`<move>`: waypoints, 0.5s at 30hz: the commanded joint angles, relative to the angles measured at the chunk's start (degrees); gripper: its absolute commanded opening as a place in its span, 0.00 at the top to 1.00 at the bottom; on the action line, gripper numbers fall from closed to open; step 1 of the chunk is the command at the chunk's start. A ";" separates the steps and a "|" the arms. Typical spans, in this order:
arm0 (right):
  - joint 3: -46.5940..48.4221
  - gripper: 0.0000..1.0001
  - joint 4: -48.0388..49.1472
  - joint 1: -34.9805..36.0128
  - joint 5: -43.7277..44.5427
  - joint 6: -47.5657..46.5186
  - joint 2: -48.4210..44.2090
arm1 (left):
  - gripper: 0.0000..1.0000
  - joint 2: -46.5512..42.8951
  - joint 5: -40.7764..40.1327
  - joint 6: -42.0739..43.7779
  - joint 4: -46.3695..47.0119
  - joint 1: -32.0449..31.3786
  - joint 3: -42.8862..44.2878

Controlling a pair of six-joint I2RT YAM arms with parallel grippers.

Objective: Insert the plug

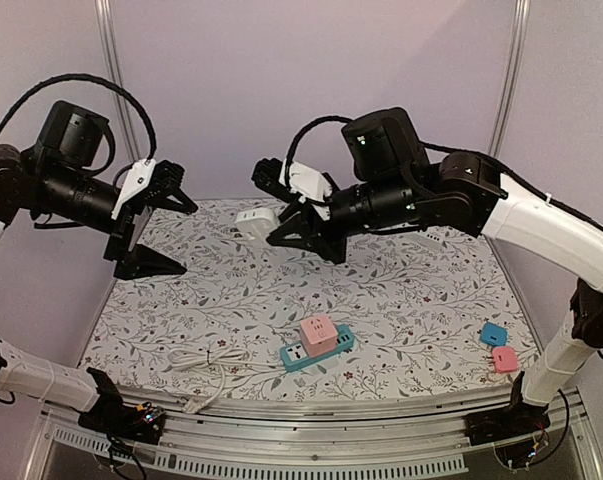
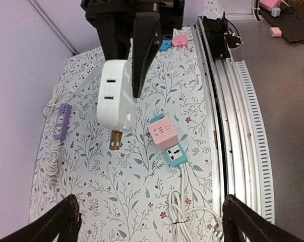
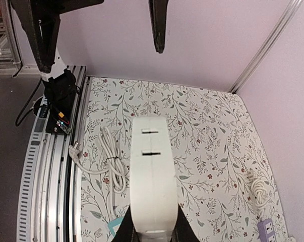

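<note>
The plug is a white rounded adapter with brass prongs, hanging in the air above the far middle of the table. My right gripper is shut on it; in the right wrist view the plug fills the space between the black fingers. My left gripper stands wide open to the left of the plug and apart from it, with nothing between its fingers. On the patterned table, a teal power strip lies near the front edge with a pink cube sitting on it.
A coiled white cable runs left from the teal strip. A purple power strip with its cord lies at the back. Small blue and pink adapters sit at the front right. Metal rails edge the table's front.
</note>
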 commanded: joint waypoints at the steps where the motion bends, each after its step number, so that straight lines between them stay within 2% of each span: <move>1: 3.02 1.00 -18.49 1.26 7.20 -11.86 0.16 | 0.08 1.85 -6.48 -1.07 9.62 -6.78 -4.26; 5: 3.01 1.00 -19.89 1.45 6.80 -16.08 -0.92 | 0.23 5.32 -6.15 -6.91 18.03 -10.61 -5.10; 8: 3.12 1.00 -19.76 1.45 6.60 -17.94 -1.52 | 0.34 6.13 -6.43 -7.32 23.73 -12.78 -7.43; 11: 3.17 1.00 -18.78 1.45 6.34 -18.73 -2.33 | 0.37 6.91 -8.61 -7.03 28.22 -14.32 -10.19; 15: 3.02 1.00 -17.47 1.44 5.89 -19.02 -3.19 | 0.40 7.47 -7.34 -7.01 31.87 -14.66 -12.37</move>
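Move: The white plug that my left hand goes for, pinched in my right fingers, lies about 9 cm to my left hand's right, some 2 cm farther out and roughly 2 cm higher. The teal power strip with the pink adapter on it is some 17 cm right of my left hand, nearly level fore and aft and well over 30 cm below. From my right hand, both lie about 4 cm to the right, barely nearer me, and again over 30 cm down. My left hand sweeps right about 10 cm and sinks 3 to 4 cm towards the white plug, its wide-open fingers narrowing to a partly open gap around the plug's free end. My right hand keeps its pinch, eases right and down some 4 cm each way and tips its fingers about 20 degrees further down, both hands slowing towards the end. ##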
